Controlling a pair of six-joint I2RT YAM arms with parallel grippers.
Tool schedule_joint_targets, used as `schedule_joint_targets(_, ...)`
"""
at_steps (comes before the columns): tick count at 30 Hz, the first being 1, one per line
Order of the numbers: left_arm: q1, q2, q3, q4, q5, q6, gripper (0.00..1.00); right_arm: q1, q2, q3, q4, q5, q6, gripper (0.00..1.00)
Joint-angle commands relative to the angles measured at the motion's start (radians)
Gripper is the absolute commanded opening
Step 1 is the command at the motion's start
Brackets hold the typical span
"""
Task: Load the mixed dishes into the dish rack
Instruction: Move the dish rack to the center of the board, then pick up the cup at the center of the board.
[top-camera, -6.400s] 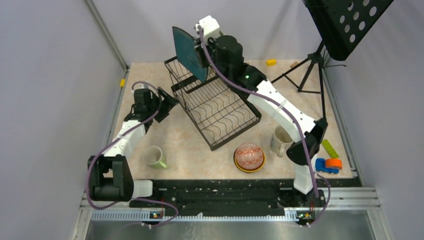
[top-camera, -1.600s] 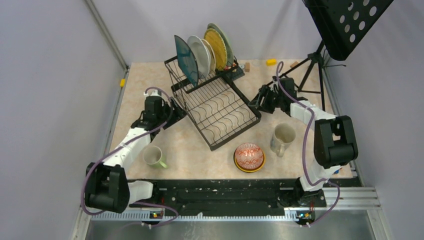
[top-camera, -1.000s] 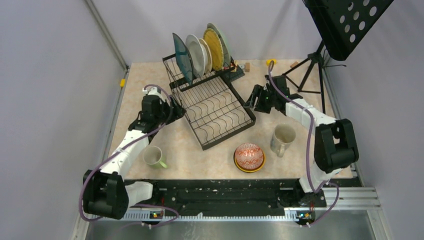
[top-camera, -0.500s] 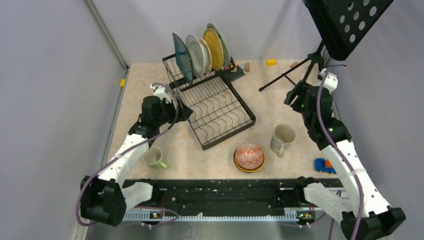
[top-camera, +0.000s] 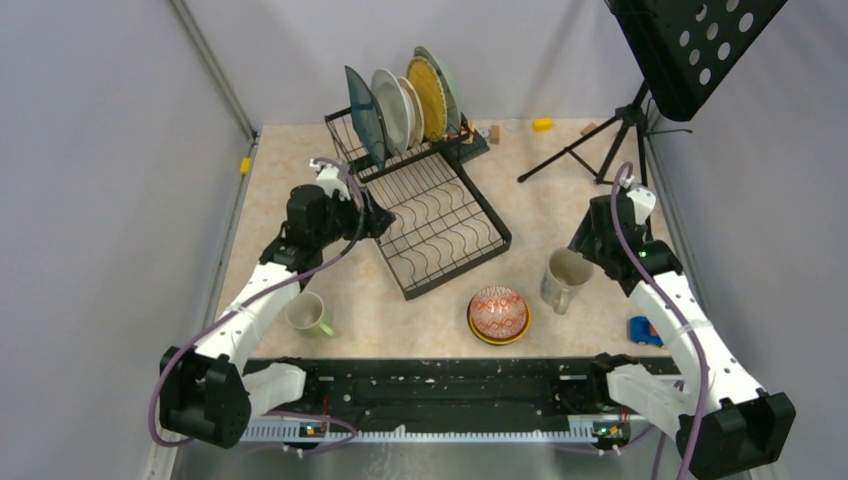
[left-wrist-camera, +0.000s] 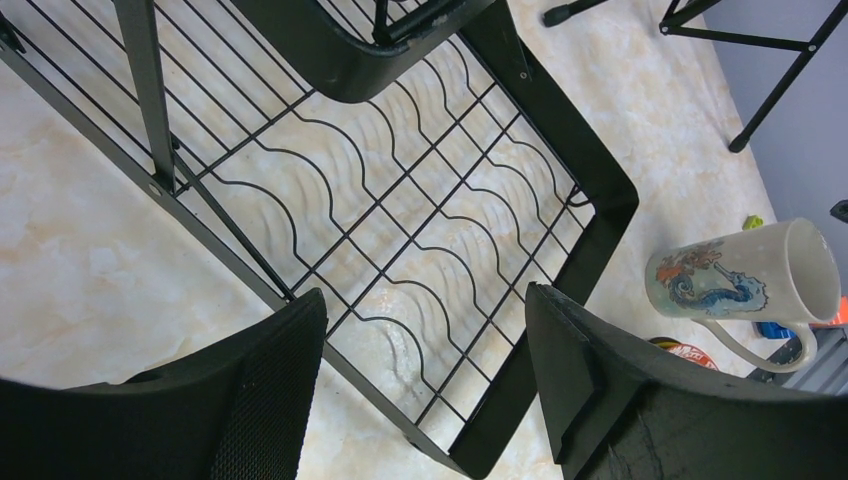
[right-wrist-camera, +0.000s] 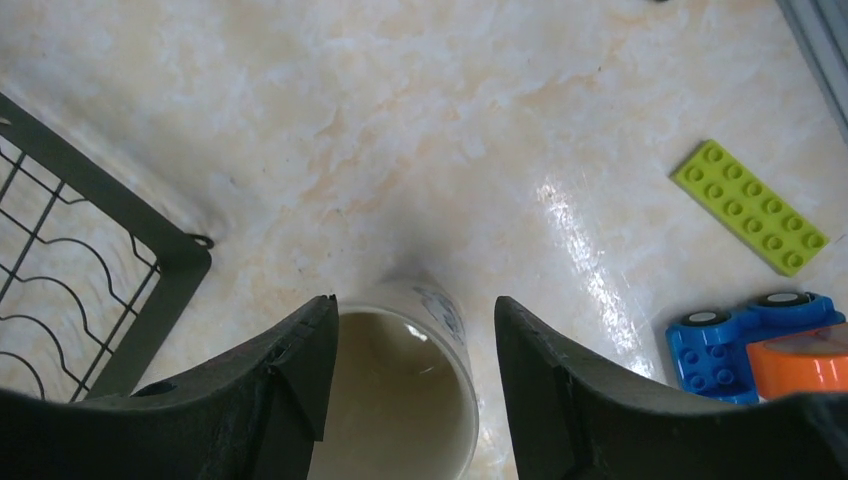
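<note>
The black wire dish rack stands mid-table. Its raised back section holds a dark teal plate, a white plate, a cream-yellow plate and a pale teal plate, all upright. My left gripper is open and empty over the rack's left edge; the left wrist view shows the rack's tray under it. My right gripper is open just above the cream mug, whose mouth lies between the open jaws. A light-green mug and a red-patterned bowl nested in a yellow-orange bowl stand near the front.
A black music stand on a tripod is at the back right. A green block and a blue toy car lie right of the cream mug. A yellow block lies at the back. The rack's corner is left of the mug.
My right arm has swung from the back right, near the tripod, forward and down over the cream mug. My left gripper has shifted slightly right over the rack's edge. The rack was earlier pushed left.
</note>
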Motion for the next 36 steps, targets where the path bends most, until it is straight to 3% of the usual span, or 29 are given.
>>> schedule_joint_targets(1,-0.003,0.001,0.034,0.036,0.016,0.010,0.76,-0.010,-0.018,-0.017,-0.028,-0.059,0.016,0.59)
schedule_joint_targets(18,-0.010,0.008,0.096,-0.005,0.067,0.033,0.76,-0.010,-0.046,-0.113,-0.010,-0.152,0.014,0.55)
schedule_joint_targets(31,-0.230,0.169,0.289,-0.093,0.014,0.177,0.76,-0.010,0.005,-0.132,0.105,-0.257,-0.044,0.31)
schedule_joint_targets(33,-0.269,0.230,0.348,-0.128,0.012,0.181,0.76,-0.010,0.021,-0.131,0.136,-0.295,-0.052,0.17)
schedule_joint_targets(36,-0.317,0.311,0.428,-0.163,0.025,0.185,0.76,-0.008,0.050,-0.122,0.161,-0.324,-0.048,0.12)
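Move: From the right hand the mug's middle lies about 4 cm to the left, 3 cm back and 12 cm below. The rack's near right corner is some 15 cm left and 7 cm ahead, and the red bowl about 18 cm left and 9 cm back, both on the table. From the left hand the mug is roughly 38 cm right, 10 cm back and 14 cm lower; the rack's lower tier is centred about 11 cm right and 3 cm ahead. The right hand sinks about 5 cm, drawing back and slightly left with open fingers onto the mug's right-hand rim, then closes them with the left finger inside the mug and the other outside, shifting left and a little forward as it pinches the wall. The empty left hand first rises a little nearly in place, then sweeps right over the rack towards the mug, some 11 cm in all and 3 to 4 cm higher, turning about 20 degrees clockwise with its fingers staying open. ##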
